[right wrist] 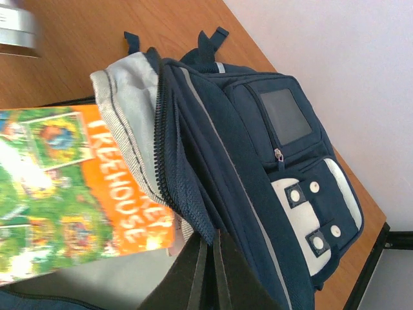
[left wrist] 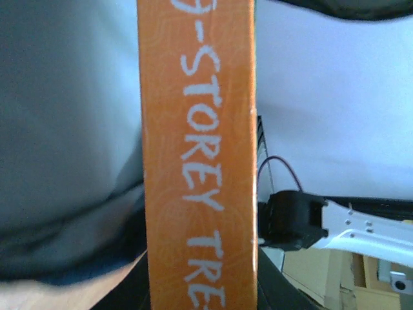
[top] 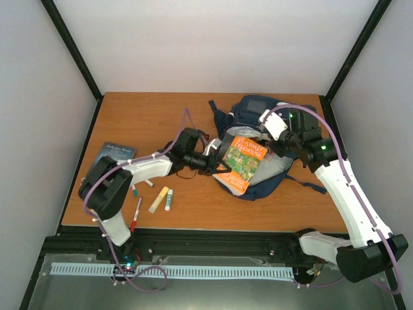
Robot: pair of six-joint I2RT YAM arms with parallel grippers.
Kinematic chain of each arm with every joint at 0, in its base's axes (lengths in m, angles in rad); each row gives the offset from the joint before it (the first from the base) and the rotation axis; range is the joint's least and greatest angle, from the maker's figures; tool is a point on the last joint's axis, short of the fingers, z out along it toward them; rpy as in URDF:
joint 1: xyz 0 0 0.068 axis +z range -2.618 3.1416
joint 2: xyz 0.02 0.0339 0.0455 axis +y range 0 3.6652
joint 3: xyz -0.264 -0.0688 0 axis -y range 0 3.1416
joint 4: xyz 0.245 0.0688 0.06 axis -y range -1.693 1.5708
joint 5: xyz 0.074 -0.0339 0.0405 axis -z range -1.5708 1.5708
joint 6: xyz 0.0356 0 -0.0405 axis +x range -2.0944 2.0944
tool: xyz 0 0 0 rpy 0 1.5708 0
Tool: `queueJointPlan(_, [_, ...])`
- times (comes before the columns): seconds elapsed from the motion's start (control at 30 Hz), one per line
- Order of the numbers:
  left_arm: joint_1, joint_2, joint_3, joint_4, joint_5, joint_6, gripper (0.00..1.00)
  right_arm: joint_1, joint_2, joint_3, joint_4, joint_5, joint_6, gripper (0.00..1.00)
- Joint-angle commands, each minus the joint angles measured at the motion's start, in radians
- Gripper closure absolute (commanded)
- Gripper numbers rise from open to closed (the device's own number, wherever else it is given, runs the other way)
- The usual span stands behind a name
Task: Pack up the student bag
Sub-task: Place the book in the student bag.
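The student bag (top: 258, 111), navy with white patches, lies at the table's middle right with its main zip open and grey lining (right wrist: 122, 97) showing. An orange and green Treehouse book (top: 242, 161) is tilted at the opening, its top corner inside the mouth. My left gripper (top: 217, 164) is shut on the book's near edge. In the left wrist view the orange spine (left wrist: 197, 161) stands upright between the jaws of the left gripper (left wrist: 200, 287). My right gripper (right wrist: 208, 250) is shut on the edge of the bag's (right wrist: 258, 168) zip flap, holding it up beside the book (right wrist: 71, 187).
A dark book (top: 116, 155) lies at the table's left. Near the front edge are a yellow glue stick (top: 158, 199), a white marker (top: 168, 199) and a red pen (top: 136, 214). Bag straps (top: 310, 186) trail to the right. The right arm (left wrist: 348, 226) shows past the spine.
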Motion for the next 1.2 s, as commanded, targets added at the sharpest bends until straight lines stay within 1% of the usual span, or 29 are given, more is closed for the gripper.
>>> queueJointPlan(0.0, [-0.01,0.128,0.2,0.156,0.116,-0.039,0.99,0.001,-0.054,0.028,0.092,-0.032,0.014,0.97])
queueJointPlan(0.2, [-0.011,0.302,0.345,0.295,0.178,-0.152,0.99,0.001,-0.066,0.02,0.103,-0.045,0.013,0.97])
queueJointPlan(0.23, [-0.011,0.332,0.369,0.298,0.18,-0.157,0.99,0.001,-0.065,0.02,0.104,-0.046,0.011,0.97])
queueJointPlan(0.33, [-0.011,0.4,0.447,0.236,0.184,-0.13,0.99,0.001,-0.063,0.022,0.103,-0.062,0.009,0.97])
queueJointPlan(0.4, [-0.011,0.449,0.508,0.165,0.195,-0.094,0.99,0.002,-0.064,0.021,0.102,-0.071,0.007,0.97])
queueJointPlan(0.57, [-0.011,0.558,0.642,-0.041,0.179,0.048,0.99,0.001,-0.076,0.015,0.099,-0.076,-0.005,0.97])
queueJointPlan(0.63, [-0.009,0.59,0.679,-0.104,0.157,0.086,0.99,0.002,-0.083,0.009,0.094,-0.077,-0.008,0.97])
queueJointPlan(0.77, [-0.008,0.612,0.694,-0.18,0.08,0.125,0.99,0.002,-0.103,-0.024,0.091,-0.083,-0.01,0.97])
queueJointPlan(0.8, [-0.008,0.614,0.702,-0.214,0.059,0.136,0.97,0.002,-0.106,-0.04,0.092,-0.085,-0.009,0.97])
queueJointPlan(0.83, [-0.008,0.616,0.712,-0.253,0.033,0.15,0.91,0.001,-0.114,-0.057,0.095,-0.086,-0.006,0.97])
queueJointPlan(0.87, [-0.008,0.614,0.719,-0.286,0.01,0.162,0.83,0.001,-0.122,-0.08,0.099,-0.086,-0.003,0.97])
queueJointPlan(0.93, [-0.008,0.596,0.716,-0.324,-0.034,0.184,0.62,0.001,-0.138,-0.117,0.111,-0.09,0.005,0.97])
queueJointPlan(0.97, [-0.008,0.588,0.707,-0.333,-0.053,0.191,0.55,0.001,-0.147,-0.13,0.117,-0.092,0.01,0.97])
queueJointPlan(1.03, [-0.008,0.558,0.692,-0.345,-0.093,0.193,0.46,0.001,-0.16,-0.149,0.123,-0.095,0.019,0.97])
queueJointPlan(1.17, [-0.008,0.485,0.635,-0.332,-0.173,0.172,0.36,0.0,-0.178,-0.181,0.14,-0.088,0.038,0.97])
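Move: The left gripper holds the orange book, its middle some 6 cm to the gripper's right; the bag's open compartment, where it is to go, lies about 6 cm ahead, 12 cm right and 11 cm below. The raised bag edge in the right gripper is roughly 7 cm ahead, 15 cm right and 13 cm above, and the near rim some 4 cm back and 11 cm right. From the right gripper the compartment is about 2 cm back, 5 cm left and 24 cm down. Bring the left gripper, book still in its grip, forward and right into the compartment under the raised edge, about 10 cm ahead, then sink about 8 cm. Near the bottom, ease back a little left and spread the fingers to free the book. Keep the right gripper shut on the bag edge, holding it up, then let it come some 3 cm back and down. ##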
